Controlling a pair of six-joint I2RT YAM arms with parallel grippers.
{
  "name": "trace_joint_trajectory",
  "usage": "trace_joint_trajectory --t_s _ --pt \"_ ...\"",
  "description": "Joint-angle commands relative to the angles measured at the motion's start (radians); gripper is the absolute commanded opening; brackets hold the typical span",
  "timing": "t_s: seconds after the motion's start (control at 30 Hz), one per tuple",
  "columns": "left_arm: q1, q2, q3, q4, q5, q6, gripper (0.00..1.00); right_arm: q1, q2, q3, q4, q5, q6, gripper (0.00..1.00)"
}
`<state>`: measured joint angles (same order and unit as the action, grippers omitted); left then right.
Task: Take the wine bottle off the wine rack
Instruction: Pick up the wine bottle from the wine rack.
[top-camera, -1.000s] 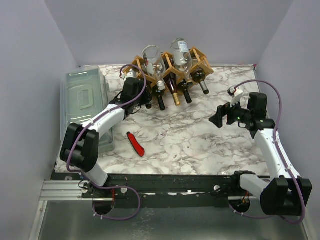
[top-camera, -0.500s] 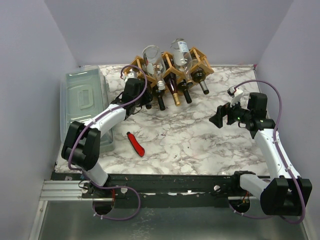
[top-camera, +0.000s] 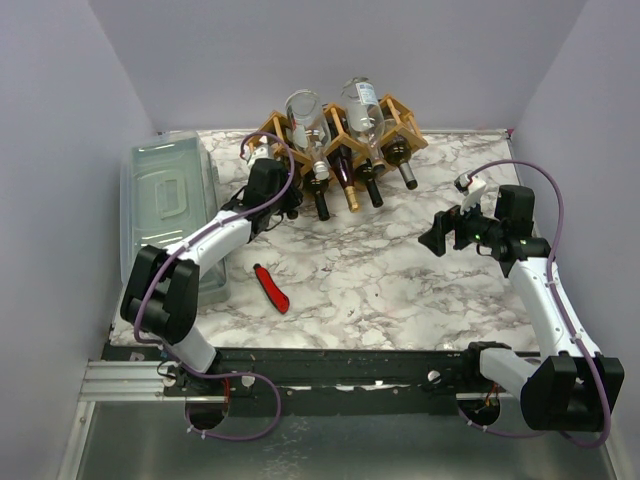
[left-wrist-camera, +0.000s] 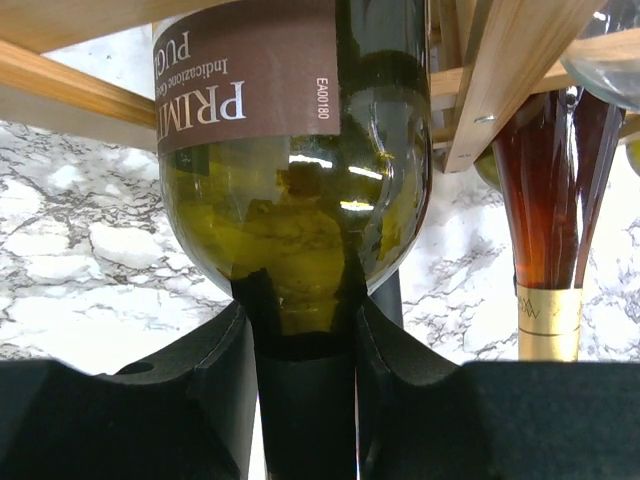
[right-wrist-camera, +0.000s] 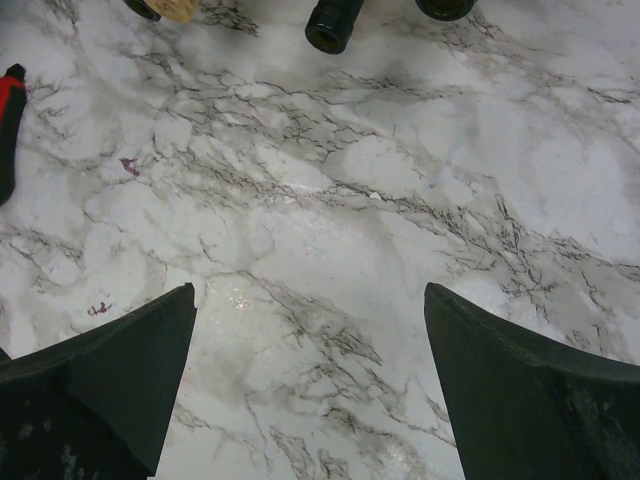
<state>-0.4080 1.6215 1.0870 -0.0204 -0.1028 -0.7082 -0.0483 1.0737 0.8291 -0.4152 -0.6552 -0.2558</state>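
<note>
The wine rack (top-camera: 340, 128) stands at the back middle of the marble table, and its tan slats (left-wrist-camera: 505, 60) cross the top of the left wrist view. A green wine bottle (left-wrist-camera: 300, 220) with a brown label lies in the rack's left cell, neck toward me. My left gripper (left-wrist-camera: 305, 325) (top-camera: 285, 197) is at the rack's left front, its black fingers (left-wrist-camera: 215, 370) pressed on both sides of the bottle's dark neck. My right gripper (top-camera: 441, 234) (right-wrist-camera: 310, 300) hovers over bare marble at the right, open and empty.
More bottles lie in the rack: clear ones (top-camera: 303, 115) on top and an amber one (left-wrist-camera: 550, 200) right of the held bottle. A red and black tool (top-camera: 271, 289) lies on the table. A clear plastic bin (top-camera: 168, 205) fills the left side.
My left gripper has stayed at the rack and its jaws have narrowed onto the bottle's neck. The right arm has not moved.
</note>
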Motion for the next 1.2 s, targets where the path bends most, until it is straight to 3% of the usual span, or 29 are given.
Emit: trace_joint_trajectory --t_s 0.0,1.17 --pt "-0.003 -0.081 -0.036 -0.005 -0.05 0.059 0.0 0.005 0.0 0.022 -0.022 0.021 -0.011 1.0" --pt "-0.006 -0.412 -0.265 -0.124 0.057 0.028 0.0 0.004 -0.014 0.018 -0.019 0.016 -0.011 1.0"
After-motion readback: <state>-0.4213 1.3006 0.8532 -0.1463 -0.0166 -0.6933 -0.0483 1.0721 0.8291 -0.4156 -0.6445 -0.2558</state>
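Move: The left hand already grips the wine bottle's neck; the bottle's middle is about 7 cm ahead, roughly level, its body still in the rack's leftmost bay. The black-necked bottle lies some 5 cm ahead and 7 cm right, a little lower; the amber bottle some 6 cm ahead and 14 cm right. The red knife lies about 19 cm back, 3 cm left, on the table. From the right hand the wine bottle is about 18 cm ahead and 38 cm left. Straight back towards its base, at a steady pace and nearly level, the left hand draws the wine bottle by the neck out of the leftmost bay, about 9 cm and away from the black-necked and amber bottles. The fingers keep their grip on the neck, while the wrist turns only some 5 degrees clockwise. ##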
